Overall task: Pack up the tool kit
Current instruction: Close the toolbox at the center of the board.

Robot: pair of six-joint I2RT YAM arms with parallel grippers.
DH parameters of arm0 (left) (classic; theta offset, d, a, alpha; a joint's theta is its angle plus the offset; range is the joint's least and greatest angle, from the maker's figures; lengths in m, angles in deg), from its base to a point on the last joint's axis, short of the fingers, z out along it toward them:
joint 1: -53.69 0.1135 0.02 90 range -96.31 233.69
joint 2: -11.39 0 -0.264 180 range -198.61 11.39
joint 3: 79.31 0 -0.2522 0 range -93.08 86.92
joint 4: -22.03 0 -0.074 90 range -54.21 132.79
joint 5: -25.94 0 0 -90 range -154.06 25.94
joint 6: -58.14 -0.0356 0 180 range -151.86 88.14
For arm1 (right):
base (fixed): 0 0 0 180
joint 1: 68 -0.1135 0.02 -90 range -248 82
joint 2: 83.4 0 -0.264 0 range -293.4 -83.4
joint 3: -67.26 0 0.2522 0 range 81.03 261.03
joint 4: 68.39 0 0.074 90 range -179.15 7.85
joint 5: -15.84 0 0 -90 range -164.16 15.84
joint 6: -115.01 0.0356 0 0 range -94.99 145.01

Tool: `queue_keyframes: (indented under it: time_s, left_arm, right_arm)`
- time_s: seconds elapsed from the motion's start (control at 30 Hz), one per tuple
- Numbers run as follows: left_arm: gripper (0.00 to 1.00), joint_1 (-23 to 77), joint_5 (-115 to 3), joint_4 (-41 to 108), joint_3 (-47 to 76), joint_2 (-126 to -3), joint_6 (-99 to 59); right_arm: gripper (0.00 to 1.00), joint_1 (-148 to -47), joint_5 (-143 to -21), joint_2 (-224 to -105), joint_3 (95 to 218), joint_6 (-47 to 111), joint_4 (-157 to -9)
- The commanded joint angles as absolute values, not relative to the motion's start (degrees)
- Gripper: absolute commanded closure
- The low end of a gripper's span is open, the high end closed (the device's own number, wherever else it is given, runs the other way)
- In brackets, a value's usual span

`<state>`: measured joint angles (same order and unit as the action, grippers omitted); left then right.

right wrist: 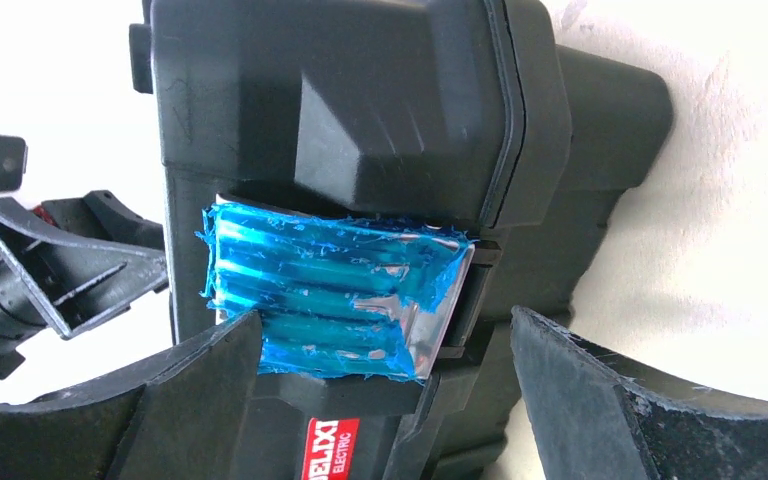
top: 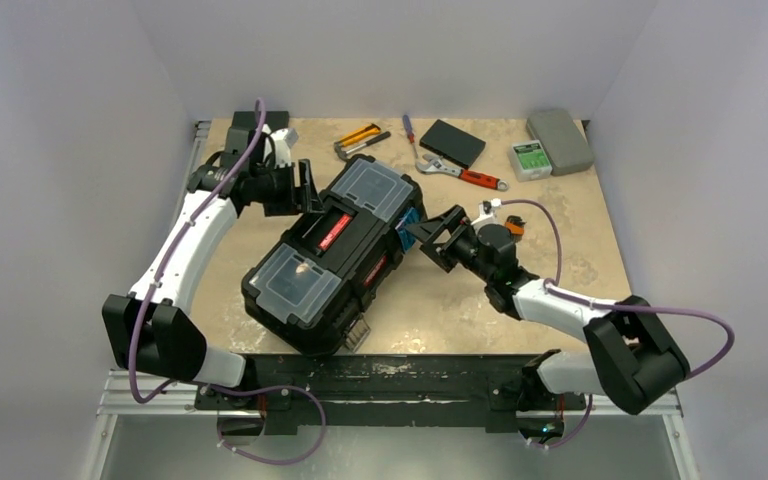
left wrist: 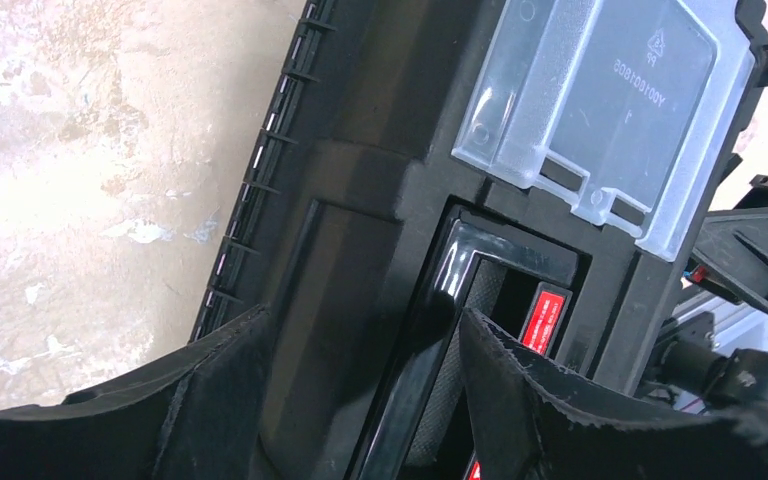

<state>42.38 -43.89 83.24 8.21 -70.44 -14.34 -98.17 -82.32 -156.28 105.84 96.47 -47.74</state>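
Note:
The tool kit (top: 335,255), a black toolbox with two clear-lidded compartments (top: 375,185) and a red-marked top handle (top: 335,230), lies diagonally at mid-table with its lid down. My left gripper (top: 305,190) is at its far left edge. In the left wrist view that gripper (left wrist: 365,330) straddles the lid's rim and the glossy handle bar (left wrist: 430,350), one finger in the handle recess and one against the lid's outer side. My right gripper (right wrist: 385,330) stands open at the box's right side, around the blue-filmed latch (right wrist: 330,290) without touching it.
Along the back lie a yellow-black tool (top: 360,138), a screwdriver (top: 410,128), a red-handled wrench (top: 460,172), a flat black box (top: 452,142), a green-white box (top: 530,160) and a grey case (top: 560,140). White walls close in on three sides.

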Motion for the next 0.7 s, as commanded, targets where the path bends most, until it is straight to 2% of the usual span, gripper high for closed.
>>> queue_keyframes:
  time_s: [0.0,0.33,0.47,0.67]
  left_arm:
    - [0.35,45.1,-38.7,78.7,9.5,-70.8,-10.6]
    - [0.36,47.8,-37.8,77.8,10.2,-71.8,-8.1]
    - [0.37,48.9,-36.7,77.0,10.5,-72.4,-6.5]
    - [0.36,49.3,-36.3,77.0,10.8,-71.9,-6.3]
  right_arm:
    - [0.09,-99.2,-79.1,-161.0,111.2,95.4,-53.0]
    - [0.09,-99.8,-81.1,-168.7,120.7,94.8,-52.7]
    - [0.09,-99.8,-87.2,-176.0,130.8,92.3,-55.8]
    - [0.09,-100.0,-88.3,-180.1,133.4,93.1,-53.3]
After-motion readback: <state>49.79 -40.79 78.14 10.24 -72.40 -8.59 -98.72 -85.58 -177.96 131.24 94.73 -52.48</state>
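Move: The closed toolbox's middle lies about 19 cm left of the right hand, 4 cm back and 3 cm below; the blue patch on its side is just 2 cm ahead and 2 cm left. From the right hand, the wrench is some 13 cm ahead, 10 cm right and 14 cm below. From the left hand, the toolbox's middle is roughly 10 cm back, 5 cm right and 11 cm below. Wide open, the right hand pushes the toolbox's blue-patched side forward-left about 10 cm; the left draws left-forward 4 cm. ##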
